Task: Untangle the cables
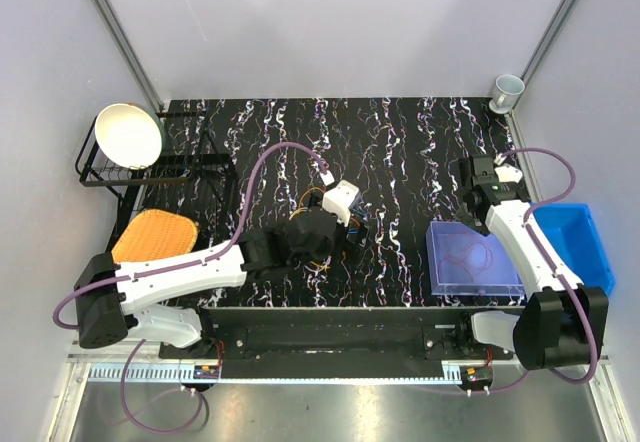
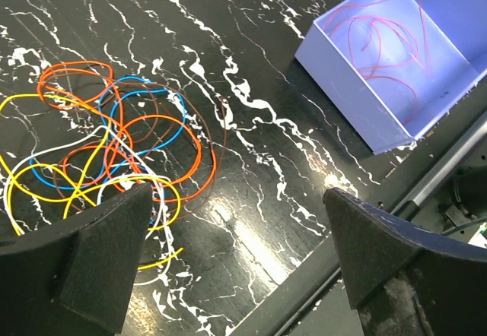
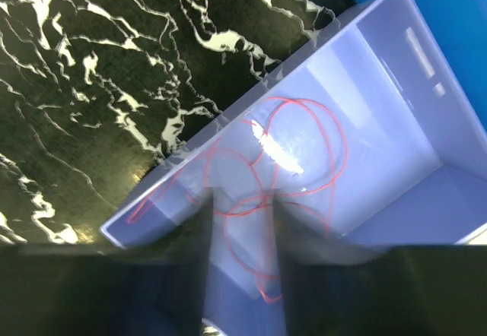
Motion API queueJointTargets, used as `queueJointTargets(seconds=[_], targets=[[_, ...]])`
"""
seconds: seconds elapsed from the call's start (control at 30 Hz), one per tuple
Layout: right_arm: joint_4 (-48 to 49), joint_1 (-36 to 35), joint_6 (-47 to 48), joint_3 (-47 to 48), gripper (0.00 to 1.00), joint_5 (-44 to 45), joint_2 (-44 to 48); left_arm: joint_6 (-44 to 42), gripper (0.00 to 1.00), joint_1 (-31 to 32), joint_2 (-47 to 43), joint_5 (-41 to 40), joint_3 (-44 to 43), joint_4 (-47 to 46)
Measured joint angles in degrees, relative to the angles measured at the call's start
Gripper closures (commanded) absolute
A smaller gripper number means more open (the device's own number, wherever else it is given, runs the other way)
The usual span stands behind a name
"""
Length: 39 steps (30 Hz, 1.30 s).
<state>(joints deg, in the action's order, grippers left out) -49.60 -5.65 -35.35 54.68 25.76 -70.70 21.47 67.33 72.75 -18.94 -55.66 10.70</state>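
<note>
The cables (image 2: 114, 146) lie in a loose tangle on the black marbled table, orange, yellow, blue, white and brown loops crossing one another. In the top view only bits of the cables (image 1: 312, 200) show beside my left gripper (image 1: 318, 237), which hangs over them. My left gripper (image 2: 240, 252) is wide open and holds nothing; the tangle sits by its left finger. One thin red wire (image 3: 304, 153) lies coiled inside a lavender box (image 3: 396, 62). My right gripper (image 3: 243, 267) hovers over that box, blurred, jaws apart, with the wire's lower loop showing loose between them.
The lavender box (image 1: 440, 280) stands at the front right next to a blue bin (image 1: 585, 227). A dish rack (image 1: 190, 167) with a white bowl (image 1: 128, 134) and an orange mat (image 1: 155, 234) are at the left. A cup (image 1: 508, 90) stands at the back right.
</note>
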Motion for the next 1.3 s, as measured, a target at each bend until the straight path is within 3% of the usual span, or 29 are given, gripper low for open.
queueJointTargets(seconds=[0.07,0.3,0.77,1.07,1.3], targets=[[0.4,0.5,0.3,0.0,0.33,0.0,0.0,0.0,0.01,-0.3,0.0,0.0,0.0,0.0],[0.5,0.7,0.8,0.0,0.24,0.0,1.5,0.0,0.01,-0.4,0.0,0.0,0.0,0.0],[1.4,0.8,2.6,4.2,0.23,-8.8,7.9,1.9,0.01,-1.0,2.3,-2.7,0.0,0.2],[4.1,0.8,5.3,4.3,0.23,-21.1,10.9,10.0,0.02,-1.4,8.4,-11.7,0.6,2.1],[5.8,0.8,6.2,3.8,0.23,-27.0,12.7,15.3,0.06,-2.7,14.4,-14.2,1.1,3.5]])
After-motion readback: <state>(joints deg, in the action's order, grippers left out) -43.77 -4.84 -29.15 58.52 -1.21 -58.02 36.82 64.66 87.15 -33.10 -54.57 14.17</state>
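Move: The cable tangle lies about 8 cm ahead of the left gripper, 3 cm to its left and some 19 cm below; the lilac tray is level with that gripper, about 32 cm to its right. The right gripper is over the tray, whose middle is roughly 6 cm back and 8 cm below, with the thin red cable in it. From the right gripper, the tangle lies some 35 cm left and 2 cm ahead, the blue bin about 22 cm right and 6 cm back. Finish spreading the right fingers to release the red cable over the tray, then lift that gripper about 8 cm and carry it as far left towards the tangle, swinging the fingers up and counter-clockwise. Hold the left gripper nearly still at first, then sink it some 10 cm towards the tangle, easing forward and left, turning about 20 degrees counter-clockwise with jaws wide open, touching nothing yet. ##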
